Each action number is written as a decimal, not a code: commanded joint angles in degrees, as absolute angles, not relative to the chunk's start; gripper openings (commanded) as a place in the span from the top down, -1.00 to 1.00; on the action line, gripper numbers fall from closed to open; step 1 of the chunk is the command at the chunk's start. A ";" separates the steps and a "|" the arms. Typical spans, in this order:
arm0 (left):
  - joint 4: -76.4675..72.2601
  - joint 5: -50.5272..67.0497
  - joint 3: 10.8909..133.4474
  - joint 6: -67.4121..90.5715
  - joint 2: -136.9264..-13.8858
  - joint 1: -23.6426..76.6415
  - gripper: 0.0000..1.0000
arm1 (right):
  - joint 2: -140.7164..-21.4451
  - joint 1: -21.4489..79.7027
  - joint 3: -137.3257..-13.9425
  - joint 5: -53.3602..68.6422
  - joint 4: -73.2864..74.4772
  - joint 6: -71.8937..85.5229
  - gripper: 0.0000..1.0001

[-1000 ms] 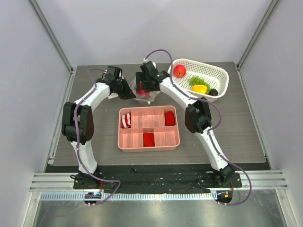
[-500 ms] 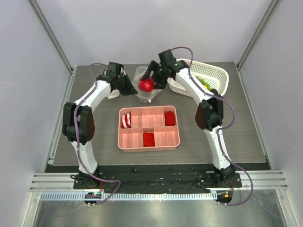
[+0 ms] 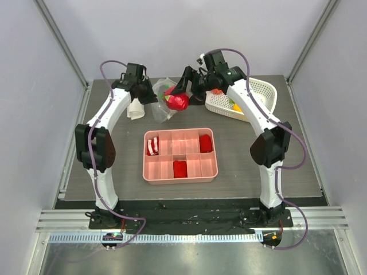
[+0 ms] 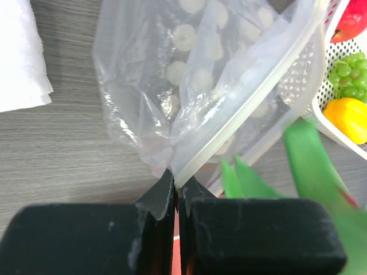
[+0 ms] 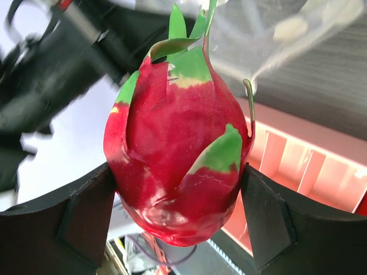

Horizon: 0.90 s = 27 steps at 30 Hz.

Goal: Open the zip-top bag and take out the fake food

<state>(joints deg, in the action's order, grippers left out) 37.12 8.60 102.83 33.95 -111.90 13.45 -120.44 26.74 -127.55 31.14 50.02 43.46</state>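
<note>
The clear zip-top bag (image 3: 161, 98) hangs at the back of the table, its zip strip (image 4: 241, 112) running up from my left gripper (image 4: 176, 182), which is shut on the bag's edge (image 3: 150, 97). My right gripper (image 5: 178, 195) is shut on a red fake fruit with green leaves (image 5: 178, 154), held in the air just right of the bag's mouth (image 3: 176, 101). More fake food lies in the white basket (image 3: 261, 91): green grapes (image 4: 347, 71), a yellow pepper (image 4: 347, 117) and a red piece (image 4: 351, 26).
A pink divided tray (image 3: 180, 155) with red blocks and a striped piece sits mid-table. A white rolled cloth (image 3: 136, 109) lies left of the bag, also in the left wrist view (image 4: 20, 54). The basket stands at the back right.
My right gripper has pulled the red fruit up and out of the bag. My left gripper has lifted the bag's edge.
</note>
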 commanded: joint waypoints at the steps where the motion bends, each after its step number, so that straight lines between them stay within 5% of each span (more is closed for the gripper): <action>1: 38.32 8.88 107.48 34.80 -113.90 12.74 1.00 | -111.81 25.76 -126.39 36.74 49.74 39.91 0.98; 7: 39.73 9.06 110.13 41.48 -116.10 12.66 1.00 | -105.22 20.23 -127.98 16.74 60.11 29.11 0.98; 16: 42.00 6.95 116.62 43.16 -119.79 13.01 1.00 | -102.46 11.96 -106.01 -15.97 34.49 25.14 0.98; 27: 43.16 -10.30 123.22 41.48 -121.54 17.14 0.99 | -117.32 10.20 -110.47 -18.12 24.87 16.61 0.83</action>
<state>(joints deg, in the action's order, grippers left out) 44.66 -4.80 122.17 42.54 -121.97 15.18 -115.50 10.33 -105.03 -16.14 33.17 20.12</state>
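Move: The white basket's middle lies about 31 cm to the right of the right hand, which already grips the dragon fruit, some 16 cm farther out and 22 cm lower. Inside it, the apple is 21 cm right and 21 cm ahead of that hand, the yellow pepper 32 cm right and 10 cm ahead, both also about 22 cm below. From the left hand, shut on the bag's rim, the basket is some 44 cm right, 7 cm ahead and 14 cm lower. Right hand swings held dragon fruit 28 cm right and forward, then down over basket; left moves bag forward. ##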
